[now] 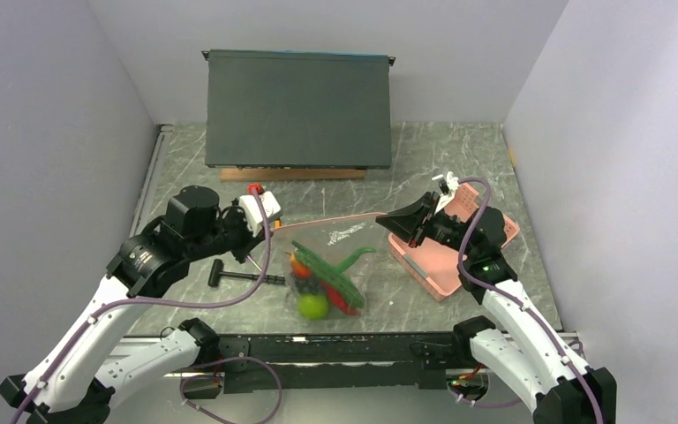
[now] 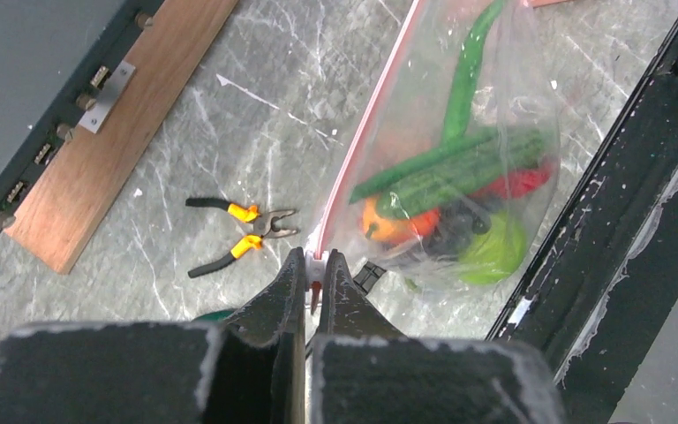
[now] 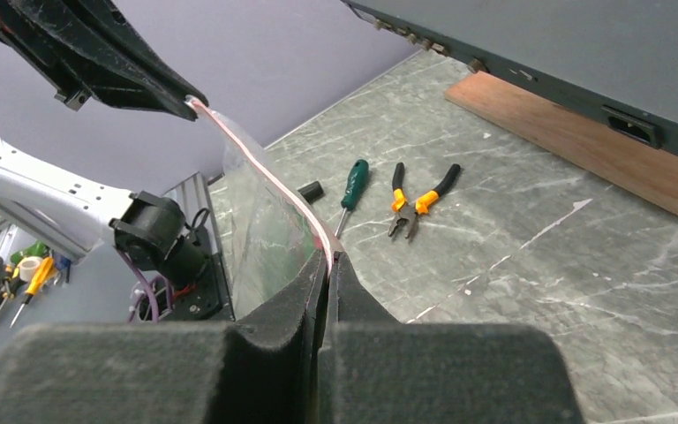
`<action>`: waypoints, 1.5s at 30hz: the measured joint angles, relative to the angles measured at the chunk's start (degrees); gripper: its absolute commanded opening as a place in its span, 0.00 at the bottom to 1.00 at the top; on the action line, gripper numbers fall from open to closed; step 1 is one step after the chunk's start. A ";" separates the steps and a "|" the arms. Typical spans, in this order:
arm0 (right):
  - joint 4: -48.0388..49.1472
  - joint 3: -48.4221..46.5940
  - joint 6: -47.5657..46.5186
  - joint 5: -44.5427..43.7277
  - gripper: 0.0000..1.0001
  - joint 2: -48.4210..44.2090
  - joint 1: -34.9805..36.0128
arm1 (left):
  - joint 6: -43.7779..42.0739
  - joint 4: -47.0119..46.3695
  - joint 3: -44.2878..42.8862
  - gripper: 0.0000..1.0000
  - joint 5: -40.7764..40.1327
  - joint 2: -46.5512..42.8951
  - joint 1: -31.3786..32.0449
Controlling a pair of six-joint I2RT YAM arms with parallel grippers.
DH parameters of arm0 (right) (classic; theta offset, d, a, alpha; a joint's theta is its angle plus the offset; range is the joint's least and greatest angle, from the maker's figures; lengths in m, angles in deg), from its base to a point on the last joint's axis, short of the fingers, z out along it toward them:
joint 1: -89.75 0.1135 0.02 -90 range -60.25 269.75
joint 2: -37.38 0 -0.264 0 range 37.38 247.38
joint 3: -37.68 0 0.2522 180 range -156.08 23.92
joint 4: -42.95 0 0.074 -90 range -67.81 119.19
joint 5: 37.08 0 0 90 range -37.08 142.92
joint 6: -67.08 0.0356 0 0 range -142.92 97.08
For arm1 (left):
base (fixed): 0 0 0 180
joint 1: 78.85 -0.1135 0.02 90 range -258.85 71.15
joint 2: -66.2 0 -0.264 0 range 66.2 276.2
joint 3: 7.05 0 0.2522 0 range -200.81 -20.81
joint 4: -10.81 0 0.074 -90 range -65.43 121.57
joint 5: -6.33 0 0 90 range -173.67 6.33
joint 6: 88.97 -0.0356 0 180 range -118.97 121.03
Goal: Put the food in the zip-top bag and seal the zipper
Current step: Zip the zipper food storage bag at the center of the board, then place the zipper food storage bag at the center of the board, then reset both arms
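Observation:
The zip-top bag point(image 1: 335, 243) hangs between my two grippers, its body sagging to the table. Inside lie the food pieces: a lime-green fruit point(image 1: 312, 306), a dark green cucumber point(image 1: 331, 274), a red chili point(image 1: 342, 302) and an orange piece point(image 1: 300, 265). The pink zipper point(image 1: 327, 221) runs taut from one gripper to the other. My left gripper point(image 1: 272, 227) is shut on the zipper's left end, on a white piece there point(image 2: 316, 265). My right gripper point(image 1: 386, 217) is shut on the zipper's right end point(image 3: 329, 258). The bag and food show in the left wrist view point(image 2: 459, 177).
A pink perforated basket point(image 1: 455, 261) lies under the right arm. A black-handled tool point(image 1: 238, 278) lies left of the bag. Orange-handled pliers point(image 2: 245, 228) and a green-handled screwdriver point(image 3: 353, 177) lie behind it. A dark box point(image 1: 298, 108) on a wooden plank point(image 1: 291, 174) stands at the back.

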 measured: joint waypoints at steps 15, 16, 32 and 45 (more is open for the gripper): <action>-2.93 -2.56 -1.25 2.05 0.00 7.80 -1.18 | 6.97 1.33 -3.21 0.80 -6.80 0.26 -1.95; -3.43 -2.62 -1.22 1.51 0.01 8.92 -1.18 | 7.80 1.33 -4.33 0.81 -7.96 0.26 -1.99; -22.18 -15.85 -2.01 -21.81 0.66 25.42 -1.01 | 22.88 -2.14 -12.57 0.98 -15.15 -10.84 -1.99; -43.95 -25.29 -8.39 -35.01 0.98 15.85 0.09 | 25.81 -4.24 -14.10 1.00 -20.35 -16.70 -1.99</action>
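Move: Both grippers still pinch the two ends of the bag's zip strip, roughly 14 cm above the board. The open board where the strip goes has its middle about 12 cm ahead and 10 cm left of the right hand, 15 cm ahead and 14 cm right of the left. From the left hand, the food lies 8 cm back and 13 cm right, the pliers 6 cm ahead. The pink tray sits 18 cm right and 2 cm back of the right hand. Open the left gripper wide to let go of the slider end of the strip, then lift it about 17 cm and swing it left, turning it counter-clockwise. Meanwhile carry the right end forward some 12 cm and down towards the board, fingers tipping down; open there, then back off right and up, turning clockwise about 30 degrees in all. ##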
